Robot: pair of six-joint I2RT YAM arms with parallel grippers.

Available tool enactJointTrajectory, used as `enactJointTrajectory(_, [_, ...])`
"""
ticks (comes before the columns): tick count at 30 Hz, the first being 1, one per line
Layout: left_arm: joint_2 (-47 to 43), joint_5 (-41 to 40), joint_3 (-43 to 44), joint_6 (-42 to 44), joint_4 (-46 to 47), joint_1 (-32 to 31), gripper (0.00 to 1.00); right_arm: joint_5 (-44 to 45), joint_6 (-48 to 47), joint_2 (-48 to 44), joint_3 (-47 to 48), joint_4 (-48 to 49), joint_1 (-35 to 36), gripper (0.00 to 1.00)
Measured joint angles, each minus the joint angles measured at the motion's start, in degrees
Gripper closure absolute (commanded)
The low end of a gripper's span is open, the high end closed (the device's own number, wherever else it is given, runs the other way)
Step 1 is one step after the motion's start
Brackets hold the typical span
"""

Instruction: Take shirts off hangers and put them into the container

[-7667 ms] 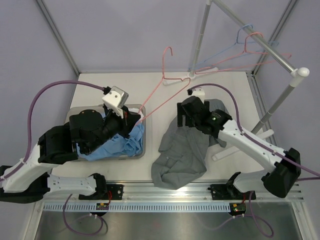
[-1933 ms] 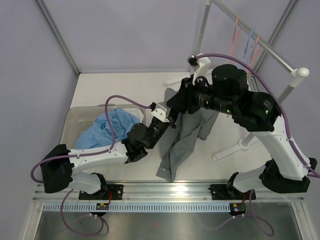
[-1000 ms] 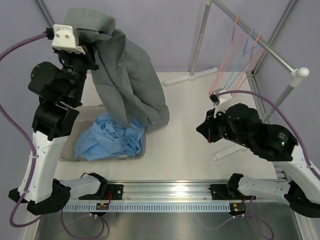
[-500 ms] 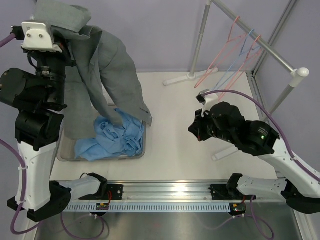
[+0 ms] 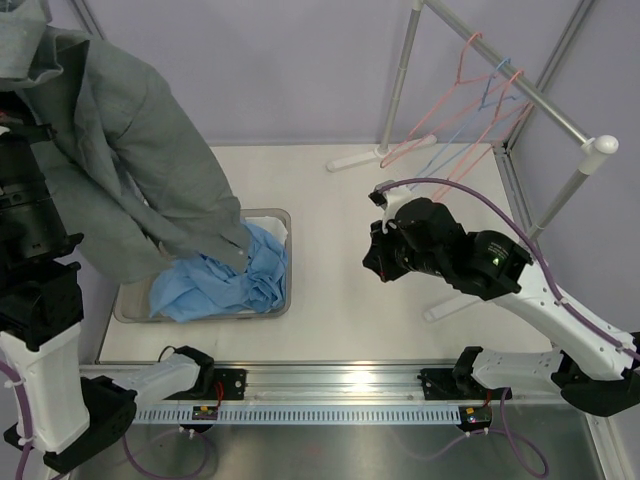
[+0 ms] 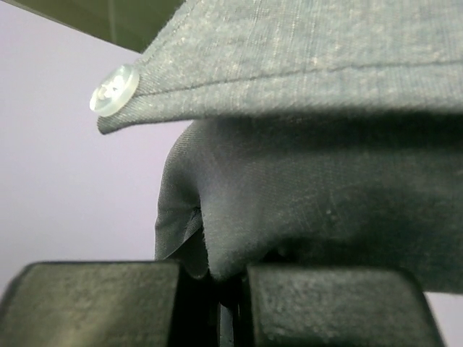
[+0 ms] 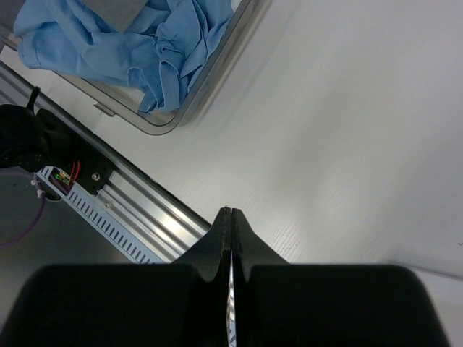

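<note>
The grey shirt (image 5: 120, 170) hangs from high at the top left, and its lower end rests on the light blue shirt (image 5: 225, 285) in the container (image 5: 284, 216). In the left wrist view my left gripper (image 6: 217, 271) is shut on a fold of the grey shirt (image 6: 304, 181), under a collar edge with a button. My right gripper (image 5: 372, 262) hovers over the bare table right of the container, shut and empty (image 7: 230, 211). The right wrist view shows the container (image 7: 210, 76) and the light blue shirt (image 7: 130, 36). The hangers (image 5: 461, 62) hang bare on the rack bar at the top right.
The white rack has an upright pole (image 5: 400, 75), a foot (image 5: 355, 158) on the table's far side and a second post (image 5: 570, 190) at the right edge. A metal rail (image 5: 350, 380) carrying both arm bases runs along the near edge.
My left arm has carried the grey shirt further left and up, so its lower end now drapes onto the blue shirt in the container. The right arm has shifted a little left.
</note>
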Motion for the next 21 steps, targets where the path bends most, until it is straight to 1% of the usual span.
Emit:
enactJointTrajectory(3, [-1.2,-0.4,-1.4,0.4,2.3,0.0,1.00,-0.1,0.0,-0.6,0.1,0.0,0.0,1.00])
enactJointTrajectory(8, [-2.0,-0.8,-7.5,-1.9,1.1,0.0,1.00,-0.1,0.0,-2.4,0.1,0.0,0.0,1.00])
enactJointTrajectory(12, [-3.3,-0.8,-17.7,-7.2,-2.9,0.1,1.00,-0.1,0.0,-3.8,0.1,0.0,0.0,1.00])
enactJointTrajectory(14, [-5.6,-0.8,-27.1,-10.9,-3.9,0.3,1.00,-0.1,0.0,-4.3,0.1,0.0,0.0,1.00])
enactJointTrajectory(17, [-8.1,-0.5,-37.4,-15.4,-7.2,1.0,1.00,-0.1,0.0,-5.1,-0.2,0.1,0.0,1.00])
enactJointTrajectory(19, [-9.4,0.3,-42.1,-18.2,-9.4,2.1,1.00,-0.1,0.0,-5.6,-0.5,0.0,0.0,1.00])
enactJointTrajectory(21, [-10.1,1.4,-44.1,-20.4,-10.7,3.5,1.00,-0.1,0.0,-6.0,-0.7,0.1,0.0,1.00])
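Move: The left gripper is high up with the grey shirt still pinched. The container's middle lies about 11 cm ahead of it, 4 cm to its right and some 70 cm below. In the container, the blue shirts' middle is roughly 10 cm ahead and 9 cm right, and the white shirt's corner 19 cm ahead and 18 cm right, both nearly as far down. From the empty right gripper the container is about 11 cm ahead, 35 cm left and 28 cm down. Keep the left gripper shut on the grey shirt and, after a slight draw back, whip it down nearly 30 cm and forward about 12 cm, a little rightwards, towards the container, tipping the upward-pointing fingers down some 40 degrees to roughly level. Meanwhile ease the closed, empty right gripper up a couple of centimetres, drifting right. ##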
